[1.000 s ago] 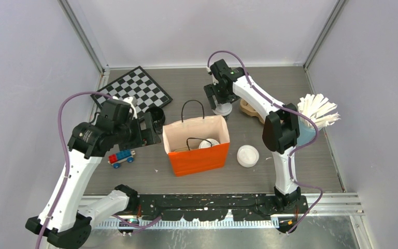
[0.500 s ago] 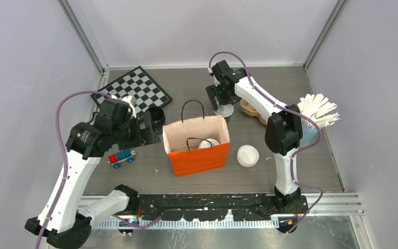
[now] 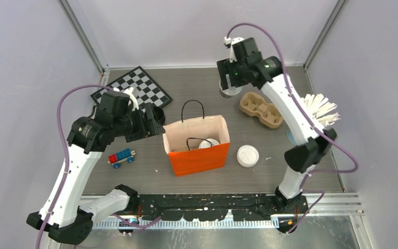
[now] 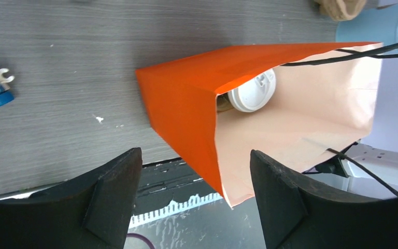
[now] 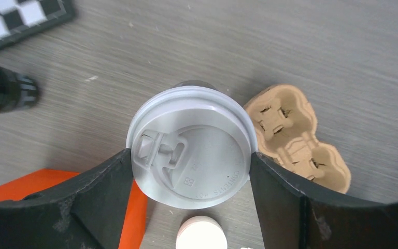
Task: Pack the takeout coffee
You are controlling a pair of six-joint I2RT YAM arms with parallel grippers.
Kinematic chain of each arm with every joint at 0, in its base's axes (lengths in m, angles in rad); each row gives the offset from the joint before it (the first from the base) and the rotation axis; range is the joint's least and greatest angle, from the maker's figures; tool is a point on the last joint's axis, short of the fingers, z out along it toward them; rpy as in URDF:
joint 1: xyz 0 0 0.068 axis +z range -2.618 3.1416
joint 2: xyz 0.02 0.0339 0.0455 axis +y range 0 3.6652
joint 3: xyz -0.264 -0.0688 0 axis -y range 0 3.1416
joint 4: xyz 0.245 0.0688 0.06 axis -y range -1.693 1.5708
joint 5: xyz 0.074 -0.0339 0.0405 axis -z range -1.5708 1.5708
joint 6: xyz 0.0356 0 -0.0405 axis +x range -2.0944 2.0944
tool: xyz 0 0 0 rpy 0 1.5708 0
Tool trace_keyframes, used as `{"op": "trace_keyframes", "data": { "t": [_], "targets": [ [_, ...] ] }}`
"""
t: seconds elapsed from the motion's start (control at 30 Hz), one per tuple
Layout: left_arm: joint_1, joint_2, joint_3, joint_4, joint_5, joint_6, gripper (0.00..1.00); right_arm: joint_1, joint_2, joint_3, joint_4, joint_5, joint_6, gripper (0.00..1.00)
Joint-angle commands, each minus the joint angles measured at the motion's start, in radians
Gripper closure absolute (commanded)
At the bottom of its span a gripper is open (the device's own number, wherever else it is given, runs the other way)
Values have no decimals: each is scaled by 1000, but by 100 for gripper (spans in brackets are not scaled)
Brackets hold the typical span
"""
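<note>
My right gripper [image 3: 231, 84] is shut on a takeout coffee [image 5: 202, 155], its fingers [image 5: 103, 181] pressing both sides of the white sip lid. The cup [image 3: 231, 92] hangs above the back of the table, beside the cardboard carrier. The orange bag [image 3: 197, 158] stands open at the table's middle with another white-lidded cup [image 3: 209, 143] inside, also seen in the left wrist view [image 4: 251, 92]. My left gripper [image 3: 155, 126] is open at the bag's left side. The bag's near corner [image 4: 238, 192] lies beyond the fingertips, touching neither finger.
A loose white disc [image 3: 247, 155] lies right of the bag. A cardboard cup carrier [image 3: 261, 109] sits at the back right, next to a blue cup of white sticks [image 3: 318, 111]. A chessboard [image 3: 134, 91], a black cup [image 5: 2, 93] and a toy train [image 3: 121, 156] are on the left.
My right arm has lifted the takeout coffee off the table and carried it up and toward the back. The carrier is now uncovered. My left gripper edged closer to the bag's left rim.
</note>
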Motion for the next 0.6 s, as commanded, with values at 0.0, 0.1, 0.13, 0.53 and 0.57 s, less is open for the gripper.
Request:
{"op": "trace_keyframes", "data": {
  "t": [0.0,0.1,0.13,0.53,0.57],
  "targets": [
    [3,-6,-20,96,79,-13,24,-4,-204,11,24,-63,-1,21],
    [3,-1,-29,89,91,7,25,5,-321,-54,85,-107,-15,22],
    [3,0,-31,91,95,12,26,11,-359,-70,106,-124,-23,22],
    [1,59,-29,155,177,116,45,93,-617,-161,232,-406,-102,22],
    [1,62,-30,169,180,125,48,112,-631,-171,231,-408,-112,22]
  ]
}}
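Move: My right hand already holds the lidded coffee cup clear of the table. The orange bag's middle lies about 21 cm back, 10 cm to the left and 19 cm below this hand; the white tub is about 18 cm back, 7 cm right, the cup carrier 5 cm ahead, 13 cm right, both some 26 cm down. From my left hand the bag's middle is roughly 10 cm right, 2 cm ahead and 20 cm below; the black cup stands about 17 cm ahead, 6 cm left. I swing the gripped coffee cup high with my right hand, about 20 cm up and 15 cm back until it is nearly abreast of the bag, tipping the fingers up towards level and turning them counter-clockwise to the left. Meanwhile my left hand edges about 3 cm right towards the bag's left rim, turning slightly clockwise and closing part-way. ##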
